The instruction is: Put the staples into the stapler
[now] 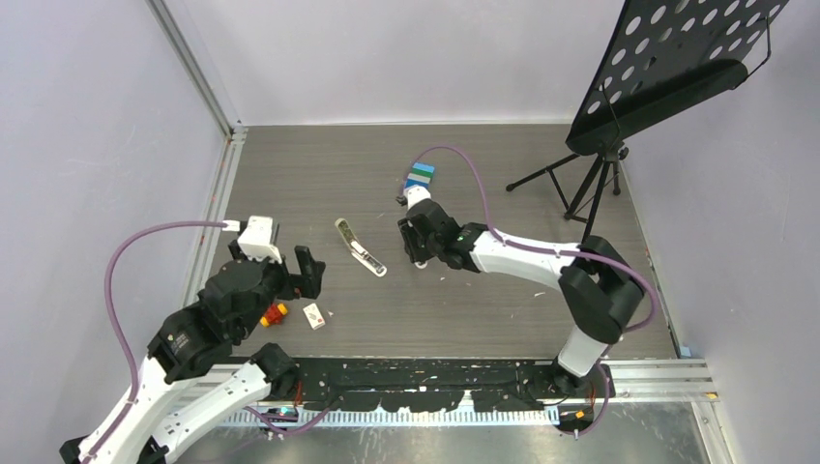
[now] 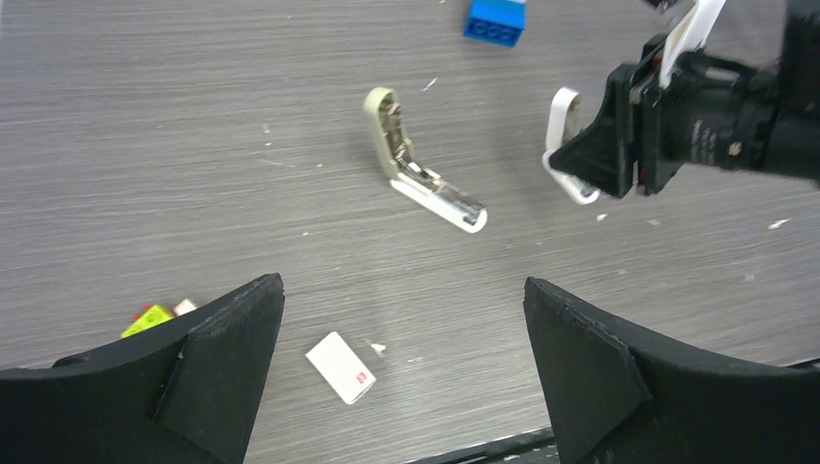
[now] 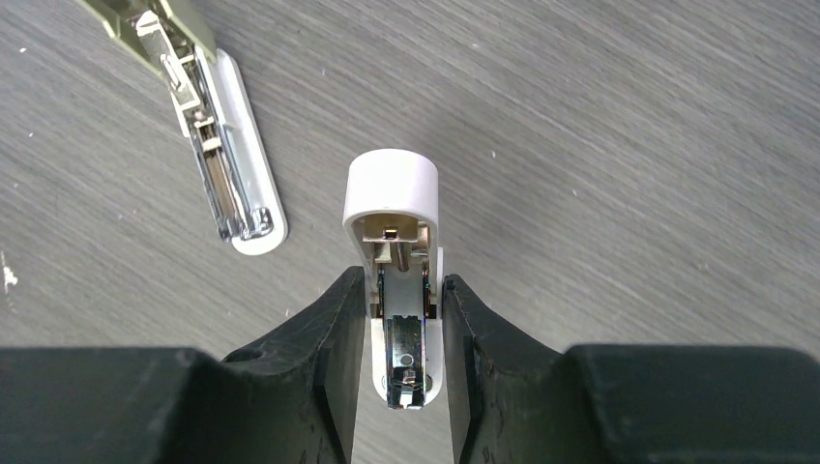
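Note:
The stapler [image 1: 360, 248] lies hinged open on the table, its olive-beige top [image 2: 385, 135] angled away from the white base with its silver channel [image 3: 224, 164]. The staples' small white box with a red mark [image 2: 340, 367] lies flat near the front edge [image 1: 314, 316]. My left gripper [image 2: 402, 285] hovers open above the box with nothing between its fingers. My right gripper [image 3: 404, 280] is shut on a shorter, stubby white object [image 3: 392, 193] with a silver channel, held just right of the stapler [image 1: 418, 253]. Its silver channel is visible.
A red-yellow toy brick [image 1: 274, 313] lies left of the box, under my left arm. Blue bricks [image 1: 420, 176] sit behind the right gripper. A black music stand [image 1: 667, 68] on a tripod stands at the back right. Walls close the left and back.

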You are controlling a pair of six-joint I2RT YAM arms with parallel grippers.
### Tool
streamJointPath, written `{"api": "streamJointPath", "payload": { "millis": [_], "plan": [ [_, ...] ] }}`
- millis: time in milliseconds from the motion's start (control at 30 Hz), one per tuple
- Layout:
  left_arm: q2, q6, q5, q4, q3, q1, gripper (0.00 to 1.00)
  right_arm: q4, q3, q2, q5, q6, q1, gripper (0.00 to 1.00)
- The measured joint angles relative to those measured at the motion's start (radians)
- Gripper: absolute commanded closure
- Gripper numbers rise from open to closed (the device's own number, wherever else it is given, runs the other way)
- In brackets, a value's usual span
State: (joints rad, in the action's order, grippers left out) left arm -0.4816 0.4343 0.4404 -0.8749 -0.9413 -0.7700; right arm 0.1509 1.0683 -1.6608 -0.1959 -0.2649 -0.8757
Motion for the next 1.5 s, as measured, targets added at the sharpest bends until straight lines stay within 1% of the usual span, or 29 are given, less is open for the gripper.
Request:
{"api": "streamJointPath", "payload": {
  "millis": [233, 433, 533, 633, 733, 800, 933, 1033, 1133, 1233, 1333, 1500],
  "plan": [
    [0.022, -0.072, 0.064, 0.0, 0.099, 0.0, 0.02, -0.009, 0.111, -0.152, 0.024, 0.046, 0.008, 0.93],
    [0.019, -0.101, 0.097, 0.003, 0.103, 0.006, 0.02, -0.01, 0.144, -0.241, 0.032, 0.068, 0.008, 0.91],
    [0.019, -0.108, 0.096, 0.009, 0.106, 0.023, 0.02, -0.009, 0.153, -0.267, 0.032, 0.072, 0.008, 0.87],
    [0.019, -0.115, 0.082, 0.013, 0.112, 0.056, 0.02, -0.011, 0.162, -0.27, 0.033, 0.073, 0.008, 0.76],
    [0.016, -0.124, 0.059, 0.019, 0.117, 0.088, 0.01, -0.012, 0.164, -0.272, 0.033, 0.073, 0.008, 0.59],
    [0.011, -0.126, 0.045, 0.026, 0.119, 0.104, 0.01, -0.011, 0.164, -0.272, 0.033, 0.071, 0.008, 0.49],
    [-0.007, -0.124, 0.02, 0.03, 0.119, 0.124, 0.0, -0.012, 0.164, -0.272, 0.031, 0.067, 0.008, 0.4],
    [-0.027, -0.108, 0.011, 0.03, 0.119, 0.125, 0.0, -0.011, 0.161, -0.265, 0.025, 0.061, 0.008, 0.38],
    [-0.059, -0.065, 0.006, 0.029, 0.119, 0.125, 0.0, -0.005, 0.135, -0.217, 0.016, 0.056, 0.008, 0.37],
    [-0.111, 0.005, -0.001, 0.025, 0.12, 0.125, 0.0, 0.009, 0.095, -0.121, -0.008, 0.052, 0.008, 0.37],
    [-0.162, 0.089, -0.007, 0.024, 0.127, 0.125, 0.0, 0.013, 0.04, 0.014, -0.046, 0.051, 0.008, 0.37],
    [-0.262, 0.285, 0.01, -0.03, 0.163, 0.125, 0.0, 0.0, -0.08, 0.251, -0.13, 0.025, 0.008, 0.37]
  ]
}}
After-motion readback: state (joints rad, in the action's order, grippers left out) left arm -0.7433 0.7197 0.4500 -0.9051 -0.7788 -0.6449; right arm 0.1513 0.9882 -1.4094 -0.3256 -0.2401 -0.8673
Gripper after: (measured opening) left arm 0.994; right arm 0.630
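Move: The right hand holds the open white stapler; its spot on the table is about 3 cm ahead, 3 cm left and 6 cm below. From that spot the olive stapler lies some 9 cm left and level, the blue block about 15 cm farther out and 3 cm right. The staple box is about 25 cm below the left hand, 1 cm ahead and 2 cm left, with the toy car 9 cm left of the box and 1 cm farther out. Right hand lowers the white stapler forward-left, opens, rises 12 cm; left sinks about 11 cm towards the staples. ##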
